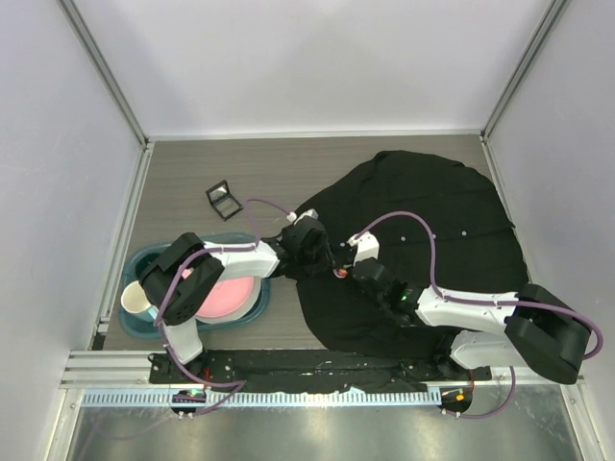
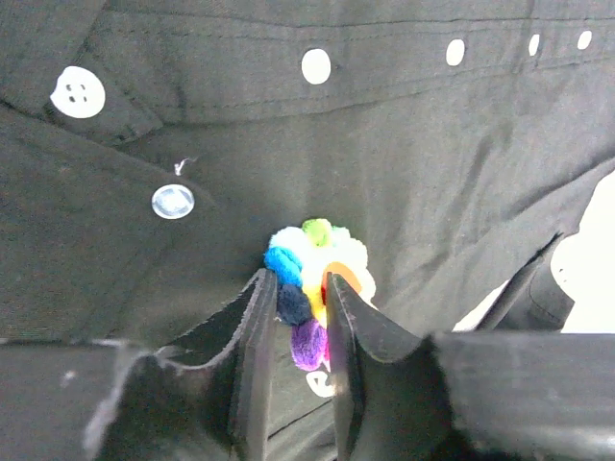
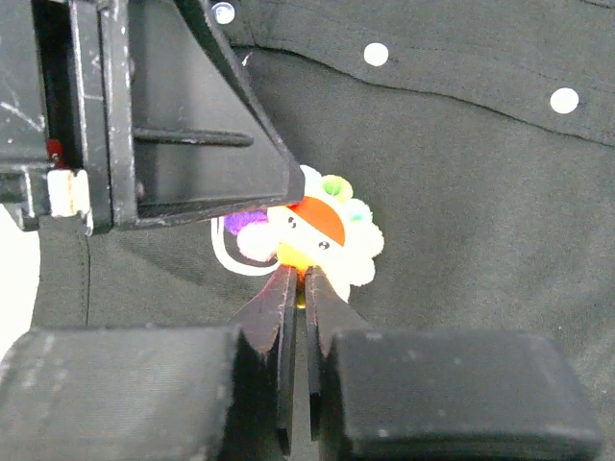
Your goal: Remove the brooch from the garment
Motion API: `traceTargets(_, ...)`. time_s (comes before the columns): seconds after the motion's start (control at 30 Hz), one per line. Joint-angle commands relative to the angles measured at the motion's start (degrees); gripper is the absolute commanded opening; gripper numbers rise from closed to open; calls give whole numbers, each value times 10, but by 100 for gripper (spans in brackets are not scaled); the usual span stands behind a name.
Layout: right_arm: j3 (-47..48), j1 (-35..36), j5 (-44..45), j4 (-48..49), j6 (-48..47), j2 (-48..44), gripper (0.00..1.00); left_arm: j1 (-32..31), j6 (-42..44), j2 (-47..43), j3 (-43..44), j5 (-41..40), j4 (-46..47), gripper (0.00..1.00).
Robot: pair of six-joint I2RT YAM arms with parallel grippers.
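Note:
The garment (image 1: 432, 230) is a black shirt, spread mostly flat at the table's right centre. Its white buttons (image 2: 315, 65) run along the placket. The brooch (image 1: 339, 273) is a small flower with coloured petals, pinned on the garment's left part. In the left wrist view the brooch (image 2: 312, 259) sits between my left gripper's (image 2: 296, 286) tips, which press its navy and purple petals. My left gripper (image 1: 325, 259) comes from the left. My right gripper (image 3: 298, 277) is nearly closed on the yellow lower edge of the brooch (image 3: 327, 235). It (image 1: 352, 274) comes from the right.
A teal tub (image 1: 144, 261) with a pink plate (image 1: 231, 293) sits at the near left under the left arm. A cream cup (image 1: 135, 301) stands at its left edge. A small black frame (image 1: 223, 199) stands behind. Metal rails and white walls close in the table.

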Motion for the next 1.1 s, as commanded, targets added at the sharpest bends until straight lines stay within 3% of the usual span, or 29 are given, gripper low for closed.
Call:
traceTargets(0.0, 0, -1, -5, 31, 4, -5, 11, 0, 13, 3, 32, 3, 1, 23)
traceTargets(0.27, 9, -1, -23, 36, -11, 10, 27, -5, 33, -29, 34, -25, -54, 12)
traceTargets(0.4, 14, -1, -32, 40, -24, 18, 36, -5, 26, -26, 49, -18, -89, 0)
traceTargets(0.53, 22, -1, -47, 41, -39, 29, 45, -5, 11, -24, 58, 2, -99, 0)
traceTargets(0.73, 22, -1, -35, 42, -46, 24, 47, -6, -3, -37, 60, 8, -111, 0)
traceTargets(0.83, 21, 0, -56, 50, -52, 23, 55, -8, -5, -39, 62, 13, -114, 0)
traceTargets(1.07, -6, -1, -99, 87, -33, -20, 65, -28, 38, -72, 62, -44, -130, 1)
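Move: Right at the left hand's fingertips, the brooch has its middle about 2 cm to that hand's right and 1 cm lower. From the right hand, still pinching the brooch's near petals, its middle is roughly 2 cm straight ahead and 1 cm down. A placket button lies some 8 cm beyond the brooch, level with it sideways; the pink plate lies about 28 cm to the brooch's left and 7 cm nearer the robot. Closing fully from about a third open, the left fingers shut on the brooch's left edge beside the blue petal, then ease back and up about 1 cm, still shut. The right fingers let go of the near petals and spread wide either side of the brooch, that hand sinking and drawing back about 1 cm before sliding some 2 cm left, turning counter-clockwise 10 degrees. ##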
